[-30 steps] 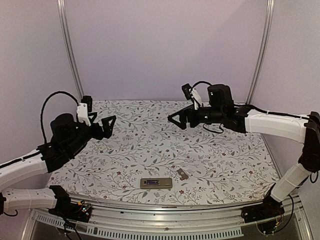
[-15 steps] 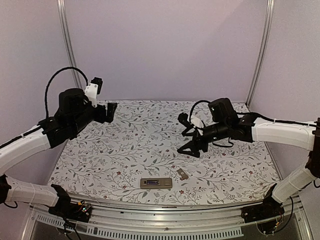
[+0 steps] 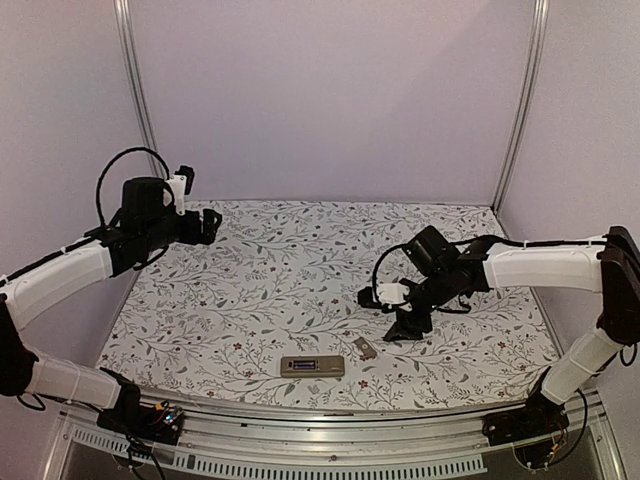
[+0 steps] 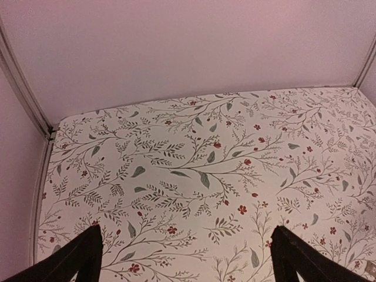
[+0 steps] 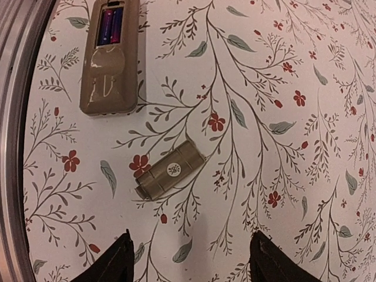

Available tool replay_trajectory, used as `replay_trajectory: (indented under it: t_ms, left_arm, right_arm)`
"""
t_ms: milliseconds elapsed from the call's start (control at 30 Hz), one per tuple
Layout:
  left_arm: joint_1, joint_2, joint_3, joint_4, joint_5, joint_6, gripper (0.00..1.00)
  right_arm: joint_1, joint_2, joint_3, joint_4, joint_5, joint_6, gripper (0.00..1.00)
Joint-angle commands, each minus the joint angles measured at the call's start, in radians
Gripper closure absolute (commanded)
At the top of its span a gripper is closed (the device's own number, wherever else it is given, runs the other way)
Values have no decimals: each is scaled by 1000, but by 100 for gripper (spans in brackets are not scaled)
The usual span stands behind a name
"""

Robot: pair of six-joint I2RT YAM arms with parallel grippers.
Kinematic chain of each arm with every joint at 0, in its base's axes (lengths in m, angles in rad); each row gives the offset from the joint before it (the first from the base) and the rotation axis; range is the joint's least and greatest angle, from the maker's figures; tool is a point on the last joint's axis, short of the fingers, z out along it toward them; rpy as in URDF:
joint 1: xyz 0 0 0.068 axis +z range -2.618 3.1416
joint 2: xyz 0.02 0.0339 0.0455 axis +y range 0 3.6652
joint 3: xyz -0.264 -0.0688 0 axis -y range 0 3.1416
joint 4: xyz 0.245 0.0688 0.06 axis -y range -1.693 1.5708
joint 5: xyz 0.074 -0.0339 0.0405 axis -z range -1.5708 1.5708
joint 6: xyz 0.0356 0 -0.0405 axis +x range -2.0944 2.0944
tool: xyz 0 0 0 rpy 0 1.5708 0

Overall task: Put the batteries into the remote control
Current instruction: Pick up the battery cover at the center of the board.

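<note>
The remote control (image 5: 110,64) lies tan-grey back up near the table's front edge, also seen from above (image 3: 312,366). Two purple-blue batteries (image 5: 110,24) lie side by side in its recess. A loose tan-grey cover piece (image 5: 170,169) rests just right of the remote (image 3: 365,348). My right gripper (image 5: 194,261) hangs low just behind the cover, jaws apart with nothing between them; from above it (image 3: 402,330) points down at the cloth. My left gripper (image 4: 187,261) is open over bare cloth at the far left (image 3: 210,225).
A flowered cloth (image 3: 300,290) covers the table. A metal rail (image 5: 14,147) runs along the front edge close to the remote. Pale walls and two upright posts (image 3: 135,90) close in the back.
My right arm has swung down and toward the front edge, ending just behind the cover piece, its jaws narrowing a little. My left arm has sunk a little and pulled back to the far left.
</note>
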State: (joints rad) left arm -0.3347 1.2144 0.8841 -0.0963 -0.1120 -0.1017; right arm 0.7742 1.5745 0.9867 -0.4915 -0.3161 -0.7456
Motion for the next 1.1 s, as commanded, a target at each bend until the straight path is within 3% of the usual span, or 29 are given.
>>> replay_trajectory:
  t_ms: [0, 200, 333, 700, 1067]
  left_arm:
    - [20, -15, -15, 0, 65, -9, 0]
    - [25, -14, -17, -3, 64, -7, 0]
    - [35, -15, -19, 4, 85, -10, 0]
    - [101, -4, -22, 21, 198, -53, 0]
    - [107, -34, -39, 40, 221, -38, 0]
  right_arm:
    - [20, 22, -37, 60, -7, -154, 36]
    - [96, 127, -4, 70, -19, -297, 43]
    - [106, 188, 11, 50, -50, -310, 58]
    - [116, 208, 17, 26, -49, -297, 79]
    - [120, 237, 34, 28, -17, -295, 85]
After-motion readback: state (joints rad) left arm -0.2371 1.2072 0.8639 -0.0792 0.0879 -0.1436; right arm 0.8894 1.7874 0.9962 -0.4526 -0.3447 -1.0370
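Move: The battery cover lies about 5 cm to the right hand's left, 2 cm back towards the base and some 7 cm below its fingers. The remote control is about 10 cm farther left than the cover and 4 cm nearer the base, also flat on the table. From the left hand, which takes no part, the cover is roughly 30 cm to the right, 17 cm back and 23 cm down. The battery cover's near right end is where the right hand comes down, sinking about 6.5 cm while drawing back 4 cm and a little left, and turning some 20 degrees counter-clockwise. It then stays low there as the fingers, closing all the way, narrow from well open to a small gap at that end; a firm pinch can't be made out. ##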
